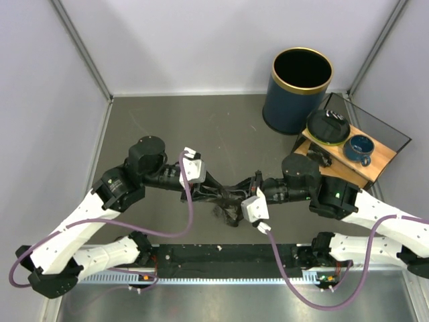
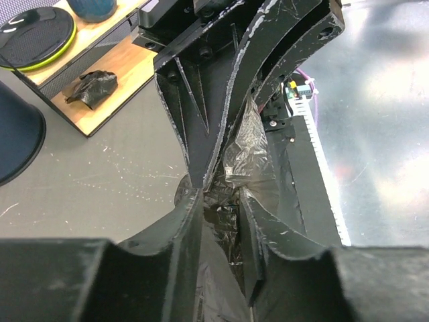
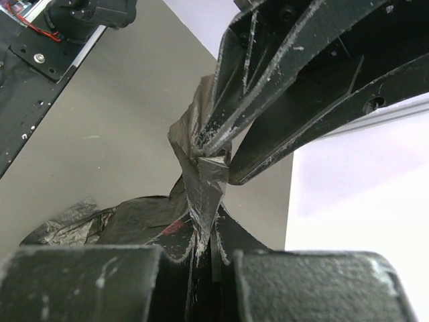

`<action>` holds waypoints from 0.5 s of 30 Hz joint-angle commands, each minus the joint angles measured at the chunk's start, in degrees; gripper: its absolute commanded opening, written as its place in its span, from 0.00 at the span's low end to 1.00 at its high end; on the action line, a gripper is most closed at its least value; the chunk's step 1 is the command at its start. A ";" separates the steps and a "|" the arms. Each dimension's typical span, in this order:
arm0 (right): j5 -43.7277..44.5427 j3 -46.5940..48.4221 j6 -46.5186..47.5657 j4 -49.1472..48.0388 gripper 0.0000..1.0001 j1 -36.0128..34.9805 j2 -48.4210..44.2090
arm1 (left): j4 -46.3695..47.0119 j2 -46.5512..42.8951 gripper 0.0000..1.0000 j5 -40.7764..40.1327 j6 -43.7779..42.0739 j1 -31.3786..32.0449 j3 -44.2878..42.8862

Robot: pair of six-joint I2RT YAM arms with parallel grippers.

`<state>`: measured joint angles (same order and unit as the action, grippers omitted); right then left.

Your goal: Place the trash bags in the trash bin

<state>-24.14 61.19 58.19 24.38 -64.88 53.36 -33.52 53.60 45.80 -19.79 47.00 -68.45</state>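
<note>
The trash bag (image 1: 228,211) is a crumpled black film between the two arms, high over the grey table. My left gripper (image 1: 224,192) and right gripper (image 1: 240,193) meet tip to tip above it. In the left wrist view, bunched film (image 2: 241,147) fills the narrow gap of the left gripper (image 2: 220,201), which is closing on it. In the right wrist view, the right gripper (image 3: 209,225) is shut on a twisted strip of the bag (image 3: 134,221). The left gripper (image 3: 214,164) is closing on the same strip just above. The navy trash bin (image 1: 295,100) with a gold rim stands upright at the back right.
A wooden shelf (image 1: 375,157) right of the bin carries a black round disc with a green rim (image 1: 328,126) and a blue cup (image 1: 359,149). A small black wad (image 2: 92,87) lies on its lower board. White walls close in the table.
</note>
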 commanded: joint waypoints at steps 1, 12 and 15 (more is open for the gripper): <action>-1.52 2.97 1.31 -0.47 0.00 -0.60 -0.01 | 1.35 0.36 0.31 0.69 0.98 0.28 0.50; 5.50 5.86 -5.79 -2.59 0.31 0.45 4.45 | 8.50 -1.12 0.00 -1.07 16.74 -4.97 5.59; 8.22 7.88 -14.14 -2.76 0.70 3.00 5.17 | 15.99 -2.71 0.00 -2.37 27.21 -13.14 8.94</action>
<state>-20.58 64.05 53.71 24.80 -64.20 57.47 -29.67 53.23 45.41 -8.82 41.93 -62.78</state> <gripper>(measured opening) 0.550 0.010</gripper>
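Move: Hanging between the two hands, the trash bag is still pinched by the right fingers; its bulk lies about 8 cm below both hands and 2 cm back, roughly level sideways with the left hand and some 4 cm to the right hand's left. Counted from the left hand, the trash bin stands about 42 cm ahead and 27 cm right, and a crumpled black bag on the wooden rack about 22 cm ahead and 35 cm right, both lower. Shutting its part-open fingers on the bag just beside the right hand's grip, the left hand sinks about 3 cm, then also swings forward some 2 cm while its wrist turns by about 15 degrees. Once that pinch is closed, the right fingers spread to about half open, giving up their pinch, and that hand slips forward about 2 cm and slightly left. ##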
